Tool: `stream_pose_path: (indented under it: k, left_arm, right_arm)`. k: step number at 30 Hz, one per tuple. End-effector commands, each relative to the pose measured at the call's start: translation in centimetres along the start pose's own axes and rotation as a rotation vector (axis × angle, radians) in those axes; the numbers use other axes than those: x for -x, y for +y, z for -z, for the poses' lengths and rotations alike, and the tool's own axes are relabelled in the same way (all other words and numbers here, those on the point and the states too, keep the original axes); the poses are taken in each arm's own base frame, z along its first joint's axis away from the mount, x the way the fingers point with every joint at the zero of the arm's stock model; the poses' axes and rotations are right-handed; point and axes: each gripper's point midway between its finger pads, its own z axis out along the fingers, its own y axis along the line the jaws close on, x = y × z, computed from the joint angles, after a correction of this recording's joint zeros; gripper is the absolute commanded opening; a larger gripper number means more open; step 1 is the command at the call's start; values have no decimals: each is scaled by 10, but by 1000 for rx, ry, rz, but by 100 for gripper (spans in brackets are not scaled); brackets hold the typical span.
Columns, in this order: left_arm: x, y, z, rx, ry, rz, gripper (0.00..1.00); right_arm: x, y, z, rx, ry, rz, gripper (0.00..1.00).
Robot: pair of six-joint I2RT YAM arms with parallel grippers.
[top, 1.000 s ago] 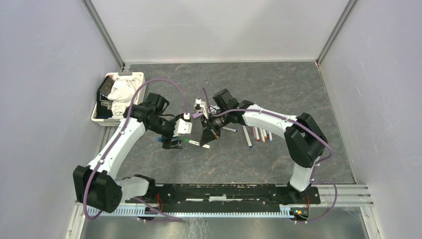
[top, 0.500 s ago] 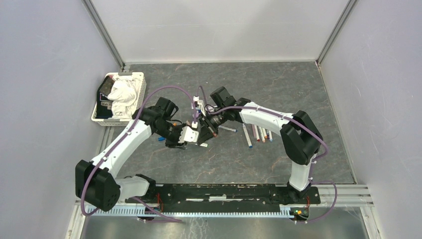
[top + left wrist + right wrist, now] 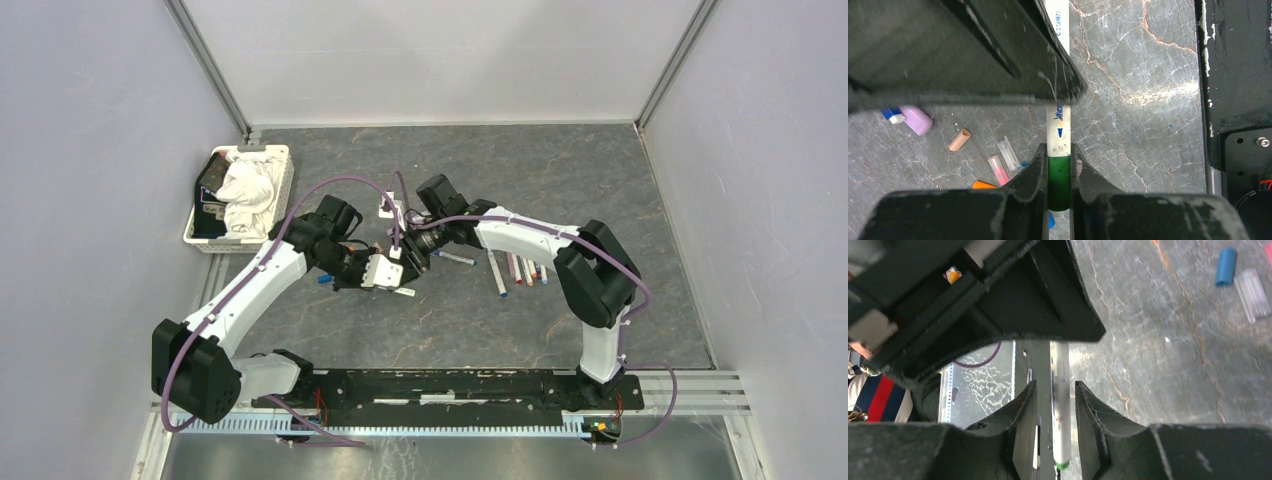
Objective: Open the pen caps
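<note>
My left gripper [image 3: 1059, 150] is shut on the dark green pen cap [image 3: 1059, 182] of a white pen [image 3: 1058, 130]. The barrel runs from it into my right gripper [image 3: 1055, 385], whose fingers stand open on either side of the barrel [image 3: 1062, 410] with a gap showing. In the top view both grippers meet nose to nose at mid-table, left [image 3: 386, 274] and right [image 3: 411, 255]. Loose pen caps lie on the stone top: purple [image 3: 916, 120], tan [image 3: 959, 140], clear [image 3: 1008, 153], pink [image 3: 998, 170], orange [image 3: 983, 184] and blue [image 3: 1225, 266].
Several white pens [image 3: 518, 268] lie in a row right of the grippers, with one more [image 3: 456, 258] close by. A white basket [image 3: 283, 172] holding a cloth sits at the left wall. The black arm rail [image 3: 450, 385] runs along the near edge.
My left gripper came in from the left and closed on the green cap. My right gripper, shut on the barrel before, has let its fingers part.
</note>
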Motion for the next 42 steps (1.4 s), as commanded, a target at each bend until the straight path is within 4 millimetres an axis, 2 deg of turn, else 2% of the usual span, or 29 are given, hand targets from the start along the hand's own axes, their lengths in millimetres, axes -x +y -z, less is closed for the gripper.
stream_pose_path:
  k: [1, 6, 10, 11, 15, 16, 18, 22, 26, 29, 32, 34, 36, 40, 42]
  left_arm:
    - [13, 8, 6, 27, -36, -9, 2]
    - [18, 12, 8, 45, -53, 3, 2]
    - [21, 17, 9, 64, -60, 12, 2]
    - [21, 18, 10, 68, -61, 12, 2]
    - [23, 22, 12, 84, -62, 17, 2]
    - [24, 24, 13, 89, -62, 16, 2]
    - [22, 26, 14, 96, -47, 16, 2]
    - [4, 28, 19, 108, 41, -10, 2]
    - [-26, 37, 31, 139, 124, -10, 2]
    - [-52, 51, 48, 180, 160, 22, 2]
    - [-70, 63, 61, 214, 182, 45, 2]
    - [-74, 68, 64, 243, 178, 57, 2]
    - [-72, 67, 57, 244, 142, 78, 2]
    - [-81, 56, 31, 218, 104, 163, 2]
    - [-93, 50, 18, 210, 116, 191, 2]
  right_arm:
    - [19, 13, -19, 82, -58, 7, 38]
    - [24, 17, -26, 104, -70, -4, 38]
    - [21, 19, -28, 116, -58, -5, 36]
    - [18, 19, -28, 117, -52, -5, 33]
    - [8, 17, -28, 119, -32, -14, 10]
    - [4, 17, -27, 118, -24, -14, 1]
    - [-2, 17, -26, 113, -12, -12, 0]
    - [-24, 12, -16, 76, 18, -17, 0]
    - [-56, -2, 1, -5, 66, -57, 0]
    - [-74, -10, 18, -55, 59, -97, 0]
    - [-82, -17, 32, -95, 41, -116, 0]
    - [-80, -22, 40, -135, 32, -116, 0]
    - [-72, -35, 51, -212, 2, -120, 0]
    - [-57, -98, 101, -640, -94, -197, 0]
    - [-51, -115, 124, -813, -164, -225, 0]
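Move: My left fingers already hold the green cap of the marker, whose middle lies about 5 cm to their right, level with them. On the table some 9 cm below them, the clear cap is about 5 cm ahead and 2 left, the tan cap 11 ahead and 1 right. From my part-open right hand the marker's middle is about 2 cm left; a blue-ended marker lies 9 ahead, 16 right and 11 below. With my left hand keeping its pinch on the green cap, I slide my loosened right fingers about 3 cm left along the barrel towards it and close them there. I draw right, slowly at first, then sharply right and down by some 13 cm across, rolling and turning clockwise and finally swinging forward; my left hand holds nearly still, then jumps forward and left about 10 cm, carrying the cap. ##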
